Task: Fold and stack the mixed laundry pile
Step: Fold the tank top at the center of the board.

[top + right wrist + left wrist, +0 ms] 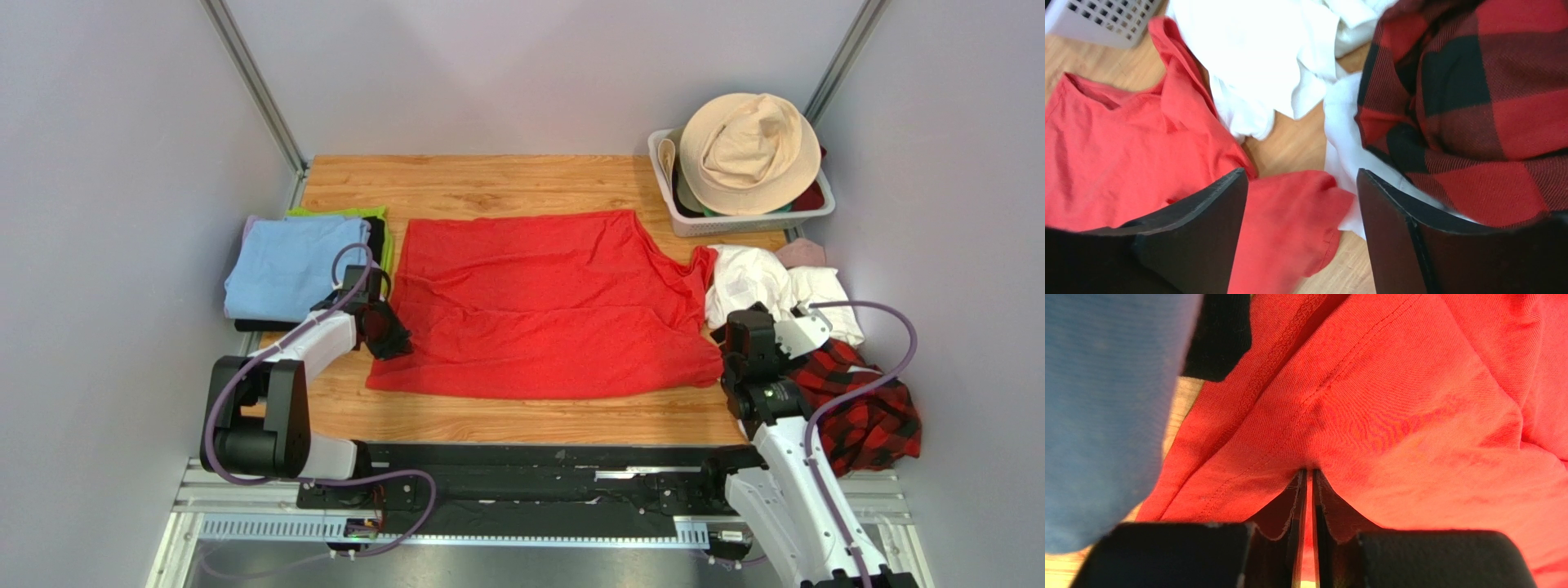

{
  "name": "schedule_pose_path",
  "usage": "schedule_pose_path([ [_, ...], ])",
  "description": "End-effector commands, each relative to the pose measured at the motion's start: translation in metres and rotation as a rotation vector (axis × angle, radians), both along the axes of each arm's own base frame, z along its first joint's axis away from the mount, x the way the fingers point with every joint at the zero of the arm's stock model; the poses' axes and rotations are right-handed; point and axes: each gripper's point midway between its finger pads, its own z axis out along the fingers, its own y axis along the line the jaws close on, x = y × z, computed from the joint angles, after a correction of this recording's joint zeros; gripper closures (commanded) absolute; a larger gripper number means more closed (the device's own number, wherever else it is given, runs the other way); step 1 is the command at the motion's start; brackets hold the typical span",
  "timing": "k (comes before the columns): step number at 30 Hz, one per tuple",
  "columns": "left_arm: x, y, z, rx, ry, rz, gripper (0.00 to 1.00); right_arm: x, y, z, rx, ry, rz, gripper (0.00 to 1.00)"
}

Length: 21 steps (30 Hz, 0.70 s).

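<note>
The bright red T-shirt (540,300) lies spread flat across the middle of the table. My left gripper (380,328) is at its lower left edge, shut on a pinch of the red fabric (1389,404), which rises into the closed fingertips (1318,484). My right gripper (738,358) hovers at the shirt's lower right corner, open, with a red sleeve (1290,226) lying below the gap between its fingers (1211,220) and untouched. White cloths (761,288) (1254,61), a red-and-black plaid shirt (865,410) (1475,104) and a small pink piece (803,252) are heaped at the right.
A folded light blue cloth (288,263) (1106,404) tops a stack with green (356,214) and black (1220,337) cloths at the left edge. A white slatted basket (699,221) (1106,21) holding a beige bucket hat (748,153) stands at the back right.
</note>
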Motion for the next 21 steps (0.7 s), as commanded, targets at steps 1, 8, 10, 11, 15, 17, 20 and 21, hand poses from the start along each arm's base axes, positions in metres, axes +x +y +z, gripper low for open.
schedule_pose_path([
  [1,0.001,0.01,0.0,0.039,-0.005,0.019,0.84,0.005,-0.01,0.023,-0.083,0.025,0.002,0.25],
  [8,0.001,0.01,0.0,0.039,-0.005,0.019,0.84,-0.005,0.047,-0.016,0.245,0.034,0.145,0.18],
  [10,0.001,0.01,0.0,0.039,-0.003,0.019,0.84,-0.01,0.061,-0.026,0.334,0.028,0.161,0.12],
  [11,0.001,0.01,0.0,0.04,-0.003,0.017,0.84,-0.015,0.063,-0.037,0.372,0.038,0.14,0.12],
  [15,0.001,0.01,0.0,0.037,-0.003,0.016,0.84,-0.021,0.064,-0.061,0.413,0.072,0.101,0.1],
  [17,0.001,0.01,-0.001,0.037,0.0,0.016,0.84,-0.023,0.065,-0.071,0.43,0.104,0.091,0.09],
  [20,0.001,0.01,0.0,0.037,-0.003,0.016,0.84,-0.018,0.067,-0.083,0.466,0.112,0.084,0.09],
  [21,0.001,0.009,0.0,0.036,-0.003,0.015,0.84,-0.015,0.065,-0.084,0.475,0.099,0.07,0.09],
])
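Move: The tank top's near right corner lies about 6 cm to the right hand's left, 3 cm back from it and some 9 cm below. From that hand, the white garments are roughly 13 cm ahead and 7 cm to the right, and the plaid shirt about 6 cm back and 15 cm to the right, both some 7 cm lower. From the left hand, the same corner is around 47 cm to the right, 4 cm back and at nearly the same height. The already half-open right hand lifts barely a centimetre, then sinks some 8 cm below where it began, swinging about 6 cm left and a little back to bring its fingers round the tank top's near right corner, opening wider and rolling some 25 degrees, left side up. The left hand stays put, its nearly shut fingertips still resting on the tank top's left side. ##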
